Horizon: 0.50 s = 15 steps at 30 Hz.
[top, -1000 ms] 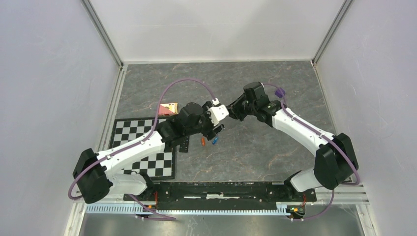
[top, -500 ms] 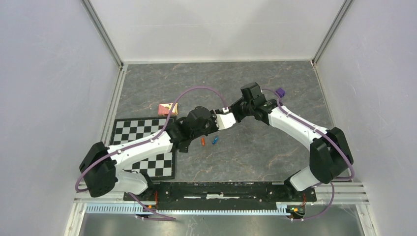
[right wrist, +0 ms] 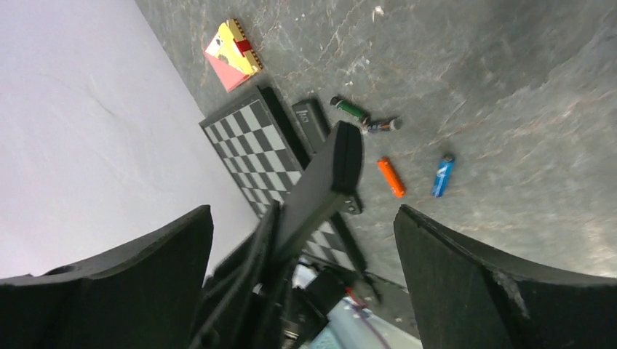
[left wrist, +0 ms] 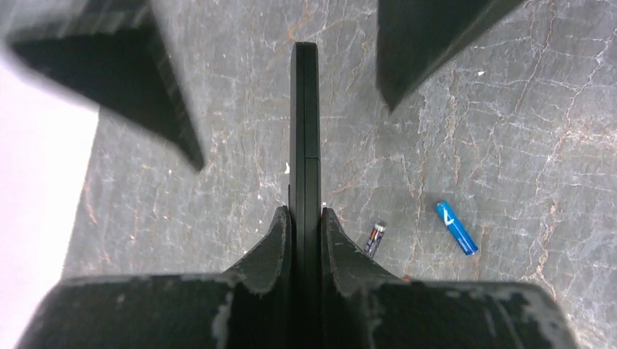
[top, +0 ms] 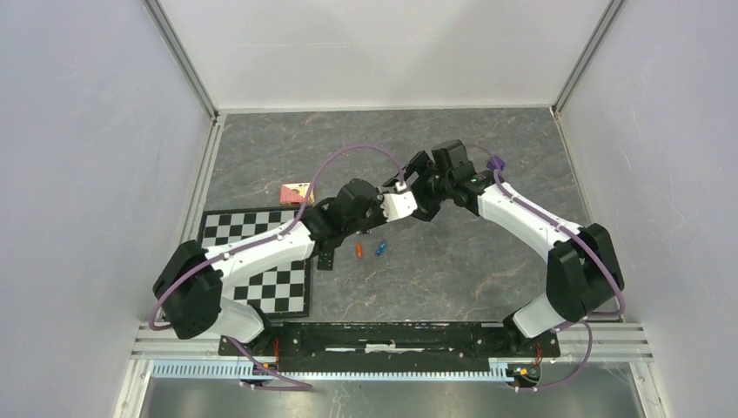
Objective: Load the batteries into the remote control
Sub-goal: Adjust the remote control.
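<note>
My left gripper (left wrist: 305, 212) is shut on a slim black bar seen edge-on and lifted above the table. In the right wrist view the bar stands between the wide-apart fingers of my right gripper (right wrist: 302, 211), which is open and touches nothing. The two grippers meet at mid-table. The orange battery (top: 358, 251) and the blue battery (top: 380, 248) lie side by side on the stone surface just in front of them. The blue battery (left wrist: 456, 227) also shows right of the left fingers.
The black remote control lies by the chessboard mat (top: 252, 261). A green cell (right wrist: 349, 109) and a dark cell (right wrist: 382, 125) lie near it. A red and yellow block (top: 297, 192) sits behind the mat. Grey walls close in both sides.
My left gripper reached over to the right one and shut on the slim black bar. My right gripper then opened and let the bar go.
</note>
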Tool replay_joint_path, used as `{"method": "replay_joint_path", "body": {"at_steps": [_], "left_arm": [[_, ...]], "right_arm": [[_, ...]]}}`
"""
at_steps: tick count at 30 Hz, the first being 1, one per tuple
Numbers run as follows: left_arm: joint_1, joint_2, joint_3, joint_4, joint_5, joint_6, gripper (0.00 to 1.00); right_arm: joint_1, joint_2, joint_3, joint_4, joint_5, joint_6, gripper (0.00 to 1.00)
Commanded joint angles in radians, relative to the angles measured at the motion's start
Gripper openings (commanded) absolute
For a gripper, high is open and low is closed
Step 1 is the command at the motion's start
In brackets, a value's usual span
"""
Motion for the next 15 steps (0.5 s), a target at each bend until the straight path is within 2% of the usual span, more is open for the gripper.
{"method": "replay_joint_path", "body": {"at_steps": [1,5,8,12,15], "left_arm": [[0.095,-0.029,0.077,-0.058,0.222,-0.145,0.02],[0.214,-0.056,0.133,-0.149,0.520,-0.281,0.02],[0.298,-0.060,0.194,-0.239,0.750,-0.365,0.02],[0.394,-0.049,0.277,-0.328,1.015,-0.458,0.02],[0.428,-0.023,0.316,-0.330,1.168,-0.559,0.02]], "right_arm": [[-0.070,-0.081,-0.005,0.046,-0.039,-0.275,0.98],[-0.147,-0.203,-0.177,0.342,-0.138,-0.430,0.98],[-0.179,-0.303,-0.291,0.659,-0.222,-0.608,0.98],[-0.178,-0.364,-0.269,0.748,-0.394,-0.901,0.98],[-0.173,-0.362,-0.245,0.800,-0.547,-0.949,0.98]]}}
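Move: The remote control is already in the left fingers, its middle about 3 cm ahead, 3 cm right and 2 cm below that hand. From the left hand, about 15 cm down, the blue battery lies 9 cm back and straight below sideways, the orange battery 9 cm back and 5 cm left, the dark battery 5 cm back and 5 cm left. From the open right hand the remote control's middle is level ahead, about 2 cm left and 1 cm down. Left keeps the remote, lifting it 7 cm and swinging it rightward; open right backs off rightward, then rises. ##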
